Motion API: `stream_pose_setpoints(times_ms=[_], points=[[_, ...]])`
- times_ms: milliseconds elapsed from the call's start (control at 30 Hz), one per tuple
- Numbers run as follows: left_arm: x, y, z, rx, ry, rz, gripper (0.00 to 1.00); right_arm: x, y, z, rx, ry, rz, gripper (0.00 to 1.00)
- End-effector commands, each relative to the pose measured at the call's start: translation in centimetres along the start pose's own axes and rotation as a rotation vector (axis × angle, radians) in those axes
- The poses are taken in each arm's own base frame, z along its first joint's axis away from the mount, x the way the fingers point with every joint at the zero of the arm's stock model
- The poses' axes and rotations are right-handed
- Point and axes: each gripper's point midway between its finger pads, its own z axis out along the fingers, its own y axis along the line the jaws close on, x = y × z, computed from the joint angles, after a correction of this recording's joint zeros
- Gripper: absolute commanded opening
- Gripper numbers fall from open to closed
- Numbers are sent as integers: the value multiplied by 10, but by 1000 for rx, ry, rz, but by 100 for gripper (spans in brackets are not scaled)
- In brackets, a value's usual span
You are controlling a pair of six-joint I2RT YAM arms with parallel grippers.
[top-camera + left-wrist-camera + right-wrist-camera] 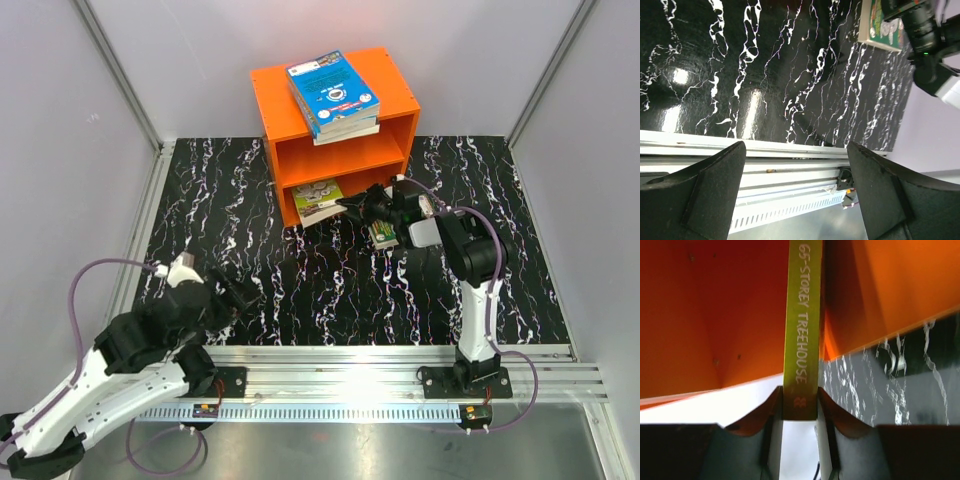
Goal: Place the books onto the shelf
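The orange shelf (340,130) stands at the back of the table, with a stack of blue books (333,95) lying on its top. A green book (318,198) pokes out of the lower compartment, and my right gripper (356,207) is shut on its near end. In the right wrist view the fingers (771,407) clamp the yellow-green spine reading "65-Storey Treehouse" (802,330), with the orange shelf wall (705,315) close around it. Another green book (383,234) lies on the table under the right arm. My left gripper (228,298) hangs open and empty over the table's front left.
The black marbled table (300,280) is ringed by grey walls. An aluminium rail (350,360) runs along the near edge; the left wrist view shows it between the open fingers (715,190). That view also catches the green book (880,25) and the right arm (930,45).
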Motion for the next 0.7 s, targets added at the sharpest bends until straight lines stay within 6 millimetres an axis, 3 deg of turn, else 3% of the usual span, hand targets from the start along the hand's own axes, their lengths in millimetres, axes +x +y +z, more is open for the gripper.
stream_pose_setpoints(times_ms=[0,300,567,600,667], points=[[-11,8,-10,-2,-53,-63,84,-8,31,20,-92,-5,-54,0],[-14,25,-20,-14,-69,-102,83,5,12,54,-58,47,-37,0],[-13,30,-21,-26,-68,-100,83,32,-5,71,-25,112,-31,1],[-13,30,-21,-25,-68,-100,83,33,-10,73,-17,118,-27,6],[-12,32,-21,-26,-66,-100,83,33,-13,73,-12,118,-24,41]])
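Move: The right hand, already gripping the 65-Storey Treehouse book with its far part in the orange shelf, has the middle of the lower compartment about 13 cm ahead, 4 cm to its left and roughly level. The green book lies on the table about 12 cm to its right, level fore-and-aft, 8 cm lower; the blue book stack is some 11 cm ahead, 3 cm left and 25 cm up. From the left hand, the compartment lies about 45 cm ahead, 17 cm right and 9 cm lower. The right hand feeds the held book deeper into the lower compartment, going left and forward while sinking, about 6 cm in all; the forward push comes mostly first, then the slide towards the compartment's left side, easing off with the wrist unturned and the grip just starting to slacken at the very end. The empty left hand, fingers still wide, draws about 3 cm to its left and a little back, away from the shelf. ##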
